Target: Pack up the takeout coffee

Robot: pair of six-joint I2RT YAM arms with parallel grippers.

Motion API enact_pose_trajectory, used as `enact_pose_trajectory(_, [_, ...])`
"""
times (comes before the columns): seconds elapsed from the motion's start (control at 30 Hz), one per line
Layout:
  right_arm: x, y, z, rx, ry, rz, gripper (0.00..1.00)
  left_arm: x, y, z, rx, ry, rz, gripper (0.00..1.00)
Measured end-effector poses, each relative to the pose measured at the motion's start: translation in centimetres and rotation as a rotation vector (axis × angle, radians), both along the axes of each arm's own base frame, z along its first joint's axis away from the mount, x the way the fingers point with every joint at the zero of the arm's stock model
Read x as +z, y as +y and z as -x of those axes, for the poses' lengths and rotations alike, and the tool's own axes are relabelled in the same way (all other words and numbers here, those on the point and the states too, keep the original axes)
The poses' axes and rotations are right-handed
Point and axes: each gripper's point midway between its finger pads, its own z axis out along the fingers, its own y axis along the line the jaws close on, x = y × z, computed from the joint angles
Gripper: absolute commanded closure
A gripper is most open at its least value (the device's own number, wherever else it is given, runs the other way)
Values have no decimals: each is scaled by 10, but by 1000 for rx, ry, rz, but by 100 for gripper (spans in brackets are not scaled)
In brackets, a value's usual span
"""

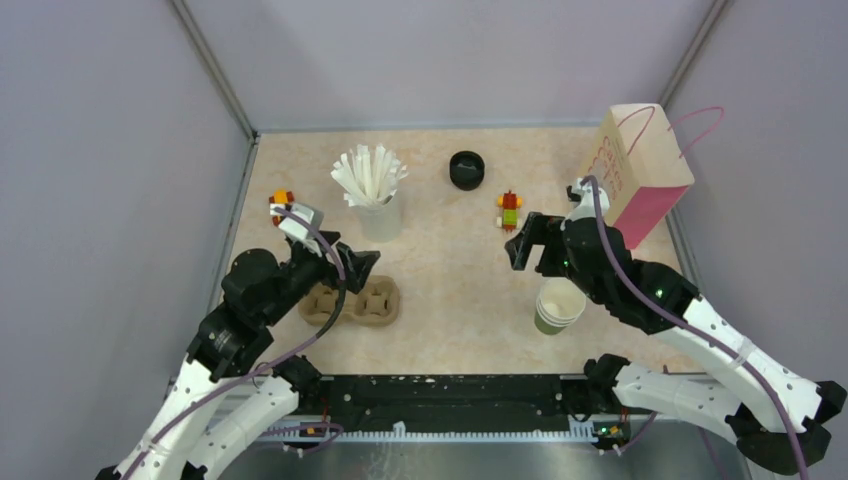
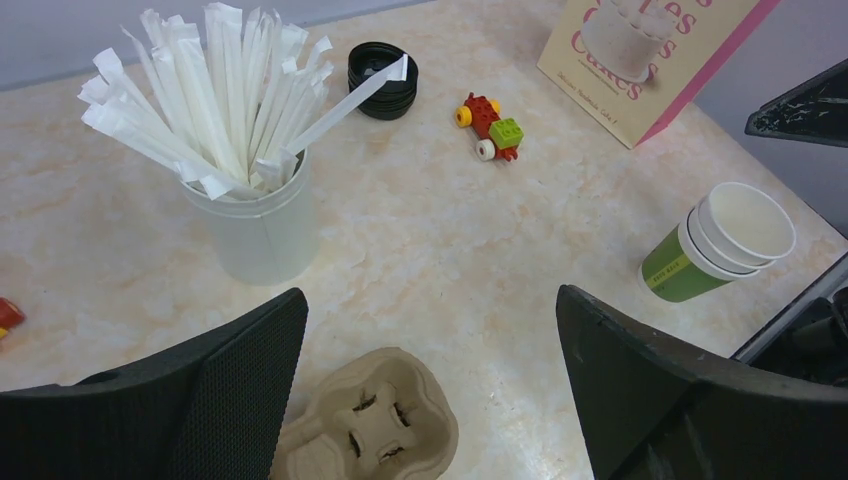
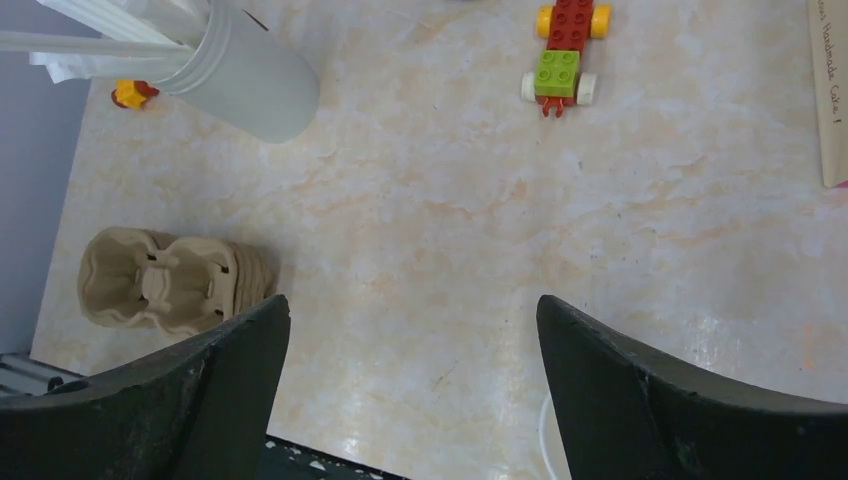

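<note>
No takeout coffee with a black lid shows in any view. A stack of green-sided paper cups point(image 1: 558, 305) point(image 2: 715, 245) stands at the front right, open at the top. A stack of black lids point(image 1: 466, 169) point(image 2: 382, 80) sits at the back. My left gripper point(image 1: 345, 265) point(image 2: 430, 300) hangs open over the brown pulp cup carrier point(image 1: 352, 302) point(image 2: 365, 425) point(image 3: 165, 280), holding nothing. My right gripper point(image 1: 528, 250) point(image 3: 412, 300) is open and empty above bare table, just behind the green cups.
A white cup of wrapped straws point(image 1: 372, 190) point(image 2: 250, 210) stands back left. A tan and pink paper bag point(image 1: 645, 175) point(image 2: 650, 60) stands at the back right. Two toy brick cars point(image 1: 510, 211) point(image 1: 282, 203) lie on the marbled table point(image 1: 450, 270).
</note>
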Motion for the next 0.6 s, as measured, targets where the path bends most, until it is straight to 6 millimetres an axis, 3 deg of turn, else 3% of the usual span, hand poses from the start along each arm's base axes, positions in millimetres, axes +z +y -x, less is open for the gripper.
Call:
enact_pose_trajectory(0.17, [0, 0, 1, -10, 10, -18, 10, -1, 1, 1, -1, -5, -3, 1])
enact_pose_trajectory(0.23, [-3, -2, 3, -29, 30, -30, 15, -4, 2, 2, 0, -7, -6, 1])
enact_pose_trajectory(0.4, [-22, -16, 15, -122, 147, -30, 23, -22, 4, 1, 10, 14, -29, 1])
enact_pose_trajectory(0.6, [-40, -44, 31, -317, 303, 20, 47, -58, 9, 1, 33, 76, -70, 1])
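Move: The stacked paper cups lie about 9 cm to the right of the right hand, 4 cm back and some 16 cm below. Beyond them, the toy car is 20 cm ahead of that hand and 3 cm right; the paper bag is roughly 21 cm ahead and 28 cm right. From the left hand, the cup carrier sits about 22 cm below, 3 cm ahead and 6 cm left, with the straw tub 17 cm straight ahead. Heading for the paper cups, the right hand swings right and sinks about 4 cm while drawing back some 3 cm; it tips down and turns clockwise, nearly 20 degrees each, as its wide-open fingers begin to close, touching nothing yet. The left hand, fingers still wide open, sinks about 6 cm almost straight down towards the cup carrier. ##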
